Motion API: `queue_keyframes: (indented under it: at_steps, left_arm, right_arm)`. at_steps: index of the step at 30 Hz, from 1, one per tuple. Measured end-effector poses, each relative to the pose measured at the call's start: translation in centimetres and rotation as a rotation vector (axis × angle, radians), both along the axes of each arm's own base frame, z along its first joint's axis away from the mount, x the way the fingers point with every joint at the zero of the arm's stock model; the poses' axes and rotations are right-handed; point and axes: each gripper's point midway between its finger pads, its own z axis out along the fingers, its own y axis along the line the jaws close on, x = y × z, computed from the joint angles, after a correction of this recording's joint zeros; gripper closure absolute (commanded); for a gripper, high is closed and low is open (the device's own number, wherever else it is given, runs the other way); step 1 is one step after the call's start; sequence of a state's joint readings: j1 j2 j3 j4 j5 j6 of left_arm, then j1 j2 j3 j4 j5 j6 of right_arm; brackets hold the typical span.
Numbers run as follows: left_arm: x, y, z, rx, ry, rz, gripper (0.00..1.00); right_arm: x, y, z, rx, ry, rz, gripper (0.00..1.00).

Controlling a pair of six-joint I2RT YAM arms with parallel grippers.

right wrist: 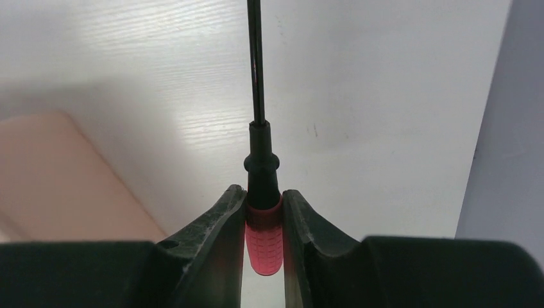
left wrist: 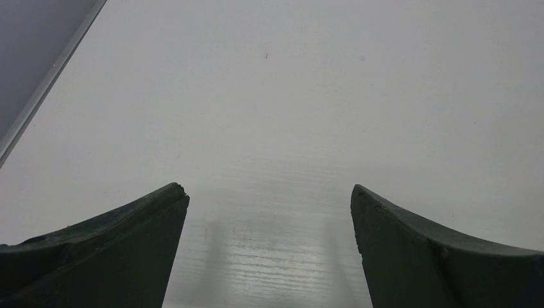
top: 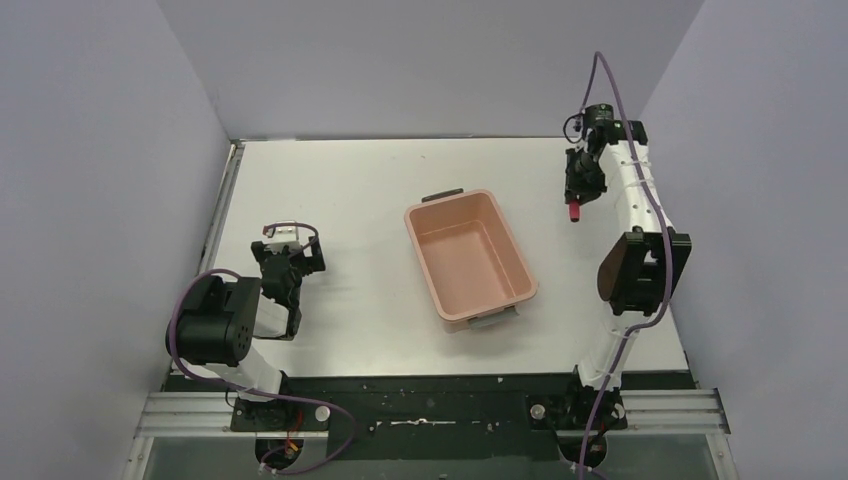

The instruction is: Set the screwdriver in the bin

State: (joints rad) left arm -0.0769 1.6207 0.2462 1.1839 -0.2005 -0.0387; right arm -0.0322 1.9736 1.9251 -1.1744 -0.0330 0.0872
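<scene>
My right gripper (right wrist: 263,199) is shut on the screwdriver (right wrist: 263,237) by its red-pink handle. The thin black shaft (right wrist: 256,58) points away from the wrist over the white table. In the top view the right gripper (top: 578,203) holds the screwdriver (top: 575,212) above the table, to the right of the bin (top: 468,258) and apart from it. The bin is a salmon-pink tub at the table's middle, with nothing in it; one corner of the bin (right wrist: 51,179) shows at the left of the right wrist view. My left gripper (left wrist: 269,196) is open and empty over bare table at the near left (top: 285,262).
Grey walls enclose the table on the left, back and right. The right wall (right wrist: 513,128) is close beside the right gripper. The table's left edge strip (left wrist: 45,90) shows in the left wrist view. The arm bases stand at the near edge.
</scene>
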Motion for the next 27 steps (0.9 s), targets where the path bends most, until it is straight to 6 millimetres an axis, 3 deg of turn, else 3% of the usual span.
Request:
queue_keyframes:
  at_steps: [3,5,7,9,12,14,17,22,27]
  left_arm:
    - [0.0,0.0,0.0,0.0,0.0,0.0,0.03]
    - [0.0,0.0,0.0,0.0,0.0,0.0,0.03]
    - [0.0,0.0,0.0,0.0,0.0,0.0,0.03]
    - [0.0,0.0,0.0,0.0,0.0,0.0,0.03]
    - [0.0,0.0,0.0,0.0,0.0,0.0,0.03]
    - [0.0,0.0,0.0,0.0,0.0,0.0,0.03]
    - [0.0,0.0,0.0,0.0,0.0,0.0,0.03]
    - [0.0,0.0,0.0,0.0,0.0,0.0,0.03]
    - [0.0,0.0,0.0,0.0,0.0,0.0,0.03]
  right_arm:
    - [0.0,2.0,3.9,0.018,-0.065,-0.028,1.0]
    - [-0.2,5.1,6.4,0.042,-0.127,-0.002,1.0]
    - [-0.8,9.1,8.2,0.075,-0.18,0.049,1.0]
    - [-1.9,14.6,10.0,0.132,-0.247,0.132,1.0]
    - [-4.5,22.0,10.8,0.216,-0.321,0.254,1.0]
    - [-7.3,26.1,9.6,0.26,-0.328,0.332,1.0]
    - [-9.8,28.2,5.7,0.266,-0.277,0.363,1.0]
    - [-11.5,26.9,-1.6,0.159,-0.201,0.308,1.0]
    - [-13.4,25.1,-7.3,0.101,-0.141,0.27,1.0]
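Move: The right hand already grips the screwdriver by its handle, held clear of the table. The bin's middle lies about 23 cm to that hand's left, 9 cm back towards the base and 10 cm below. The bin's far handle is some 30 cm left, 5 cm ahead and 6 cm lower; its near handle about 19 cm left, 22 cm back and 7 cm lower. From the idle left hand, the bin's middle is roughly 38 cm right, 5 cm back and 1 cm below. Up and left in a fast arc, the right hand climbs about 11 cm while it swings across to the bin. It then draws back and sinks nearly 20 cm from the top of the arc, down towards the bin floor in the near half. On the way the wrist turns some 15 degrees counter-clockwise, the fingers keeping their pinch on the screwdriver handle throughout. ##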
